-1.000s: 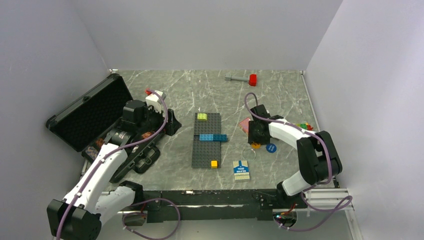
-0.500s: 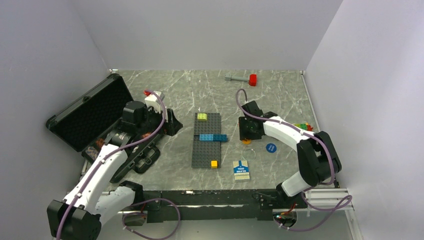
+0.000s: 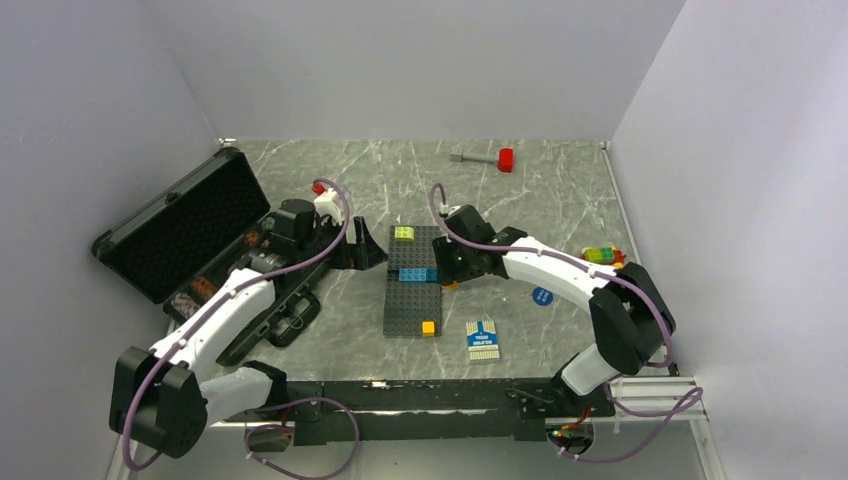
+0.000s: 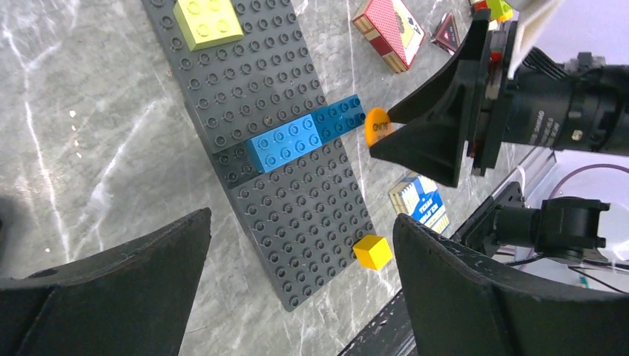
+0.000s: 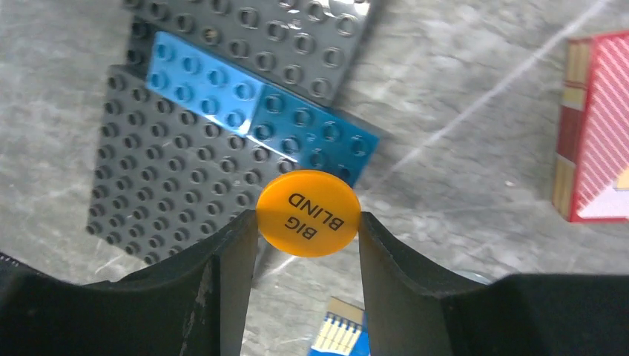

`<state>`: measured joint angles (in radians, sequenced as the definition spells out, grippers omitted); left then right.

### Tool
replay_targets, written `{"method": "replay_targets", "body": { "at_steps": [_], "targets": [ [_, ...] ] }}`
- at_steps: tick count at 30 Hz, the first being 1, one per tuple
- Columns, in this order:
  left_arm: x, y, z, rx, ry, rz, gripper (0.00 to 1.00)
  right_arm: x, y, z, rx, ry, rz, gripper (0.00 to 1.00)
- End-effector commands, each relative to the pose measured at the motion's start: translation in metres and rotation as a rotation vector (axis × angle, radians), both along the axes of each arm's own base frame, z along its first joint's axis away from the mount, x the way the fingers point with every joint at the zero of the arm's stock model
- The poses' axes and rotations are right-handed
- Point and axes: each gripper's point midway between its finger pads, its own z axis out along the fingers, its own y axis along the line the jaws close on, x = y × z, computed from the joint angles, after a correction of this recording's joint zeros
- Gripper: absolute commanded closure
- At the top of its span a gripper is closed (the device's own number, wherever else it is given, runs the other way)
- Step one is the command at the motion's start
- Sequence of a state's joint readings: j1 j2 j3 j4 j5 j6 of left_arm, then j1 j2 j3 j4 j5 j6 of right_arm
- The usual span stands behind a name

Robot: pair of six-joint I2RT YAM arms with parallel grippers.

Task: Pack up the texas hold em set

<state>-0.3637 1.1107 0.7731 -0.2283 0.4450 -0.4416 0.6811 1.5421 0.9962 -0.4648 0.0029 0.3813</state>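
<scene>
The orange button [image 5: 308, 211], printed BIG BLIND, is pinched by its edges in my right gripper [image 5: 308, 222], above the right edge of the dark baseplate [image 3: 412, 300]. My left gripper [image 4: 300, 222] hangs open and empty over the baseplate's left side, facing the right gripper [image 4: 415, 137]. The black case [image 3: 170, 225] lies open at far left, partly under the left arm. The blue-white card pack [image 3: 483, 340] lies near the front. The blue button [image 3: 542, 296] is right of it. The pink card pack [image 4: 389, 30] and red-triangle button [image 4: 447, 33] lie behind the right arm.
The baseplate carries a lime brick [image 3: 404, 233], blue bricks [image 3: 425, 274] and a yellow cube [image 3: 428, 327]. A red-headed hammer [image 3: 490, 158] lies at the back. Loose coloured bricks [image 3: 603, 255] sit at the right. Grey walls close in three sides.
My right gripper carried the orange button left from the table's right part to the baseplate's edge. The left gripper shifted slightly right towards the baseplate.
</scene>
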Motion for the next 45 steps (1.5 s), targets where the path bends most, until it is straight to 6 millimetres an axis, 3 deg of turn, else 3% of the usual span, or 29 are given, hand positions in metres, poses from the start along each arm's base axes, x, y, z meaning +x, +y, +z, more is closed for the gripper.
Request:
{"method": "replay_targets", "body": {
  "at_steps": [1, 6, 13, 33, 45],
  "targets": [
    [0.006, -0.019, 0.014, -0.087, -0.001, -0.045, 0.05, 0.004, 0.041, 0.021, 0.09, -0.067, 0.129, 0.65],
    [0.01, -0.023, -0.008, -0.056, 0.084, -0.065, 0.09, -0.002, 0.065, 0.03, 0.114, -0.114, 0.211, 0.66],
    [0.009, -0.035, -0.021, -0.085, 0.155, -0.125, 0.14, -0.007, 0.083, 0.036, 0.139, -0.139, 0.274, 0.66],
    [-0.01, -0.061, -0.043, -0.143, 0.299, -0.265, 0.25, -0.02, 0.102, 0.058, 0.168, -0.217, 0.374, 0.67],
    [-0.017, -0.079, -0.046, -0.166, 0.338, -0.322, 0.4, -0.024, 0.103, 0.061, 0.147, -0.255, 0.387, 0.67]
  ]
}}
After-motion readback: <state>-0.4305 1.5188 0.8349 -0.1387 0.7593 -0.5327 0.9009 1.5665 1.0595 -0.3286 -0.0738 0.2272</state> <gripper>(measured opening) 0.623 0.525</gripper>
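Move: My right hand still pinches the orange BIG BLIND chip by its rim. From my left hand the chip is about 16 cm to the right, 1 cm ahead and 10 cm lower, so the left fingers lie opposite that from my right hand. The blue bricks stand some 4 cm ahead of my right hand and 6 cm to its left, the yellow block about 9 cm back and 5 cm left, both roughly 4 cm lower. I bring both hands together over the brick board for a handover: my left hand drops about 7 cm and goes 6 cm right towards the chip, tipping down some 20 degrees and narrowing its wide-open fingers around it. My right hand keeps its pinch and carries the chip 9 cm left, quickly then slowly, easing back and up 3 cm while turning counter-clockwise. ##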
